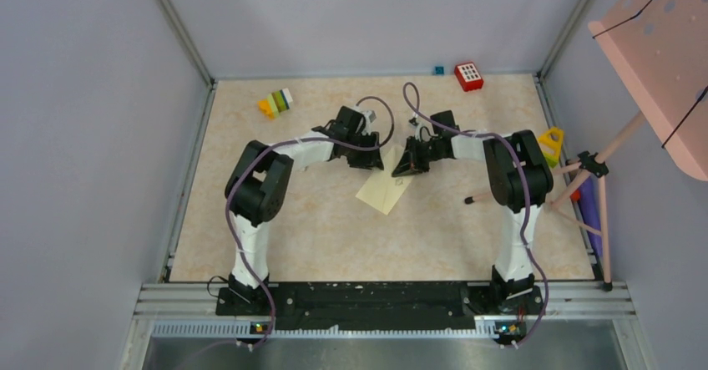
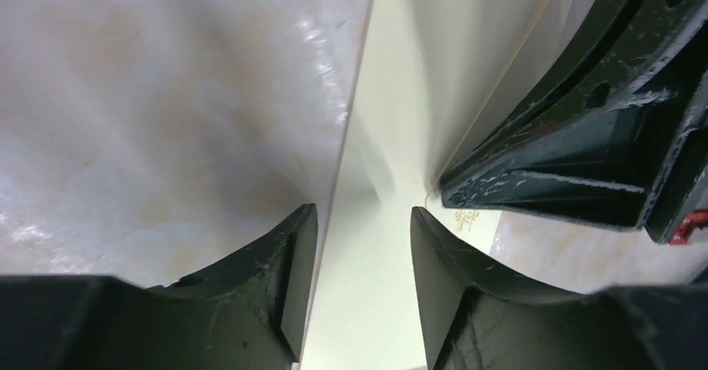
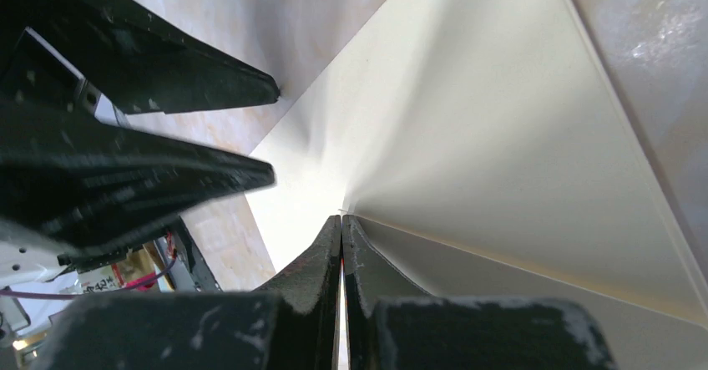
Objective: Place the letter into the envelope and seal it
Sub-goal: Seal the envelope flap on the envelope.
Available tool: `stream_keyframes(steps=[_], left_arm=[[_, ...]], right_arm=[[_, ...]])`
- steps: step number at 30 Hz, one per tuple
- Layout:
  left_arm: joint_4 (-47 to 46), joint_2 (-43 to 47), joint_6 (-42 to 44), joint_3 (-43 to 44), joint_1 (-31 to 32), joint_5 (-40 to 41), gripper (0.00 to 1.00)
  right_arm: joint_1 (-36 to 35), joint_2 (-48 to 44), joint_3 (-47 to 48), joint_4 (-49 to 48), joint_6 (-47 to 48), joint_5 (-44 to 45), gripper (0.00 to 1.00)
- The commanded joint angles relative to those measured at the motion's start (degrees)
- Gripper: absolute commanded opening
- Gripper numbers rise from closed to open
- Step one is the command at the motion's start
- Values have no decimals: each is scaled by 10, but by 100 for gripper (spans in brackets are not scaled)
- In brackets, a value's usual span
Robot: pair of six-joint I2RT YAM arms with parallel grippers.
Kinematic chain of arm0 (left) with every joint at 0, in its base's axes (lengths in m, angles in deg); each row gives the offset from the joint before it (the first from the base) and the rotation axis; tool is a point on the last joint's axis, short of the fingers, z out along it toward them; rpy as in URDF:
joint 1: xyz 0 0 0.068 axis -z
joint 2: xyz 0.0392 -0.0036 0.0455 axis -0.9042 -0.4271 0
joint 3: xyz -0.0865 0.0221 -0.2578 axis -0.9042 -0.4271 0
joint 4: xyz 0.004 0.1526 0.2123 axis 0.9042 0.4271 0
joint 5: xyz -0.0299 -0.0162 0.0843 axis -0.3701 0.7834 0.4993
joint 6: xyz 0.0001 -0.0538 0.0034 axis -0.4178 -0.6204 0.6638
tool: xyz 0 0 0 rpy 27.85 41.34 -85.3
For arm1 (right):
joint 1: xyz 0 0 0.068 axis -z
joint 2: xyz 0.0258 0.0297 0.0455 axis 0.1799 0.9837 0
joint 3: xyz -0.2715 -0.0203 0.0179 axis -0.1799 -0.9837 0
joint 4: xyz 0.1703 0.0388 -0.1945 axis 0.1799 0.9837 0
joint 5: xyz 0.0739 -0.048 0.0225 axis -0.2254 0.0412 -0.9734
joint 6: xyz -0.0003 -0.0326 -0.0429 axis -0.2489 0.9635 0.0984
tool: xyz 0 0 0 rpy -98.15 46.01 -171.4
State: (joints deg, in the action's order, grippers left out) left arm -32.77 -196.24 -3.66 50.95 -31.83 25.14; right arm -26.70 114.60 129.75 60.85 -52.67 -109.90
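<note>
The pale cream envelope (image 1: pixel 384 190) lies mid-table with a small dark mark (image 1: pixel 399 181) on its face. My right gripper (image 1: pixel 411 166) is at the middle of its right side, shut. In the right wrist view the paper (image 3: pixel 501 119) draws up to a point at my pinched right gripper (image 3: pixel 342 218). My left gripper (image 1: pixel 366 158) is open beside it. In the left wrist view the left gripper (image 2: pixel 363 236) straddles the envelope's (image 2: pixel 417 78) left edge, its fingers (image 2: pixel 292 278) apart from the paper. The right gripper's fingers (image 2: pixel 584 153) show there too. I cannot make out the letter.
At the back stand a stack of coloured blocks (image 1: pixel 275 103), a red dotted block (image 1: pixel 468 76) and a small blue cube (image 1: pixel 438 70). A yellow triangle (image 1: pixel 550 144) and a tripod (image 1: pixel 594 165) bearing a pink perforated board (image 1: pixel 659 61) crowd the right edge.
</note>
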Motion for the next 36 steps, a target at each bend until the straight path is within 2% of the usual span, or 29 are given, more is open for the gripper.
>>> stream_keyframes(steps=[1, 3, 6, 10, 11, 12, 13, 17, 21, 26, 36], left_arm=[[-48, 17, -31, -75, -71, -152, 48], [-125, 23, -63, -110, -86, -275, 40], [-290, 23, -139, -163, -93, -391, 29], [-440, -11, -246, -198, -90, -461, 15], [-474, -22, -269, -206, -90, -469, 8], [-498, -29, -287, -208, -90, -473, 2], [-501, -34, -290, -208, -90, -469, 0], [-300, -32, -162, -172, -87, -374, 0], [-246, -25, -127, -171, -88, -293, 0], [-130, -42, -81, -138, -75, -177, 0], [-102, -75, -87, -125, -62, -145, 0]], right_arm=[[9, 18, -10, 35, 45, 79, 0], [8, 16, -8, 37, 50, 87, 0], [8, 15, -7, 32, 53, 88, 0], [8, 20, -7, 29, 55, 75, 0], [9, 20, -8, 28, 55, 72, 0], [8, 21, -8, 28, 56, 71, 0], [8, 21, -9, 27, 57, 70, 0], [8, 20, -12, 27, 59, 65, 0], [8, 18, -15, 24, 59, 57, 0], [8, 15, -22, 22, 68, 41, 0], [-22, -2, -43, 12, 82, 11, 0]])
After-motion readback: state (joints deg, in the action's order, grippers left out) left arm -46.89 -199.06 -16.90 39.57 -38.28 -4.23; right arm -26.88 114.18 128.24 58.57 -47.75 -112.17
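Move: The left hand, half open, is low over the far left side of the envelope. The stretch of flap edge it goes for is about 5 cm back, 1 cm to its right and 1 cm below. The envelope's middle is 3 cm back and 2 cm right, its near corner 11 cm back and 1 cm right. From the right hand, whose closed tips already press the flap edge, that stretch is about 2 cm back and 2 cm left. The left fingertips come down shut on the flap beside its edge, just back and left of the right tips. To get there the left hand swings out to its left, sweeps back about 5 cm, closing as it goes, then sinks about 2 cm and eases slightly forward; the wrist rolls some 30 degrees, so the fingers slant flatter to the right. The right hand stays, shut tips still pressing. ##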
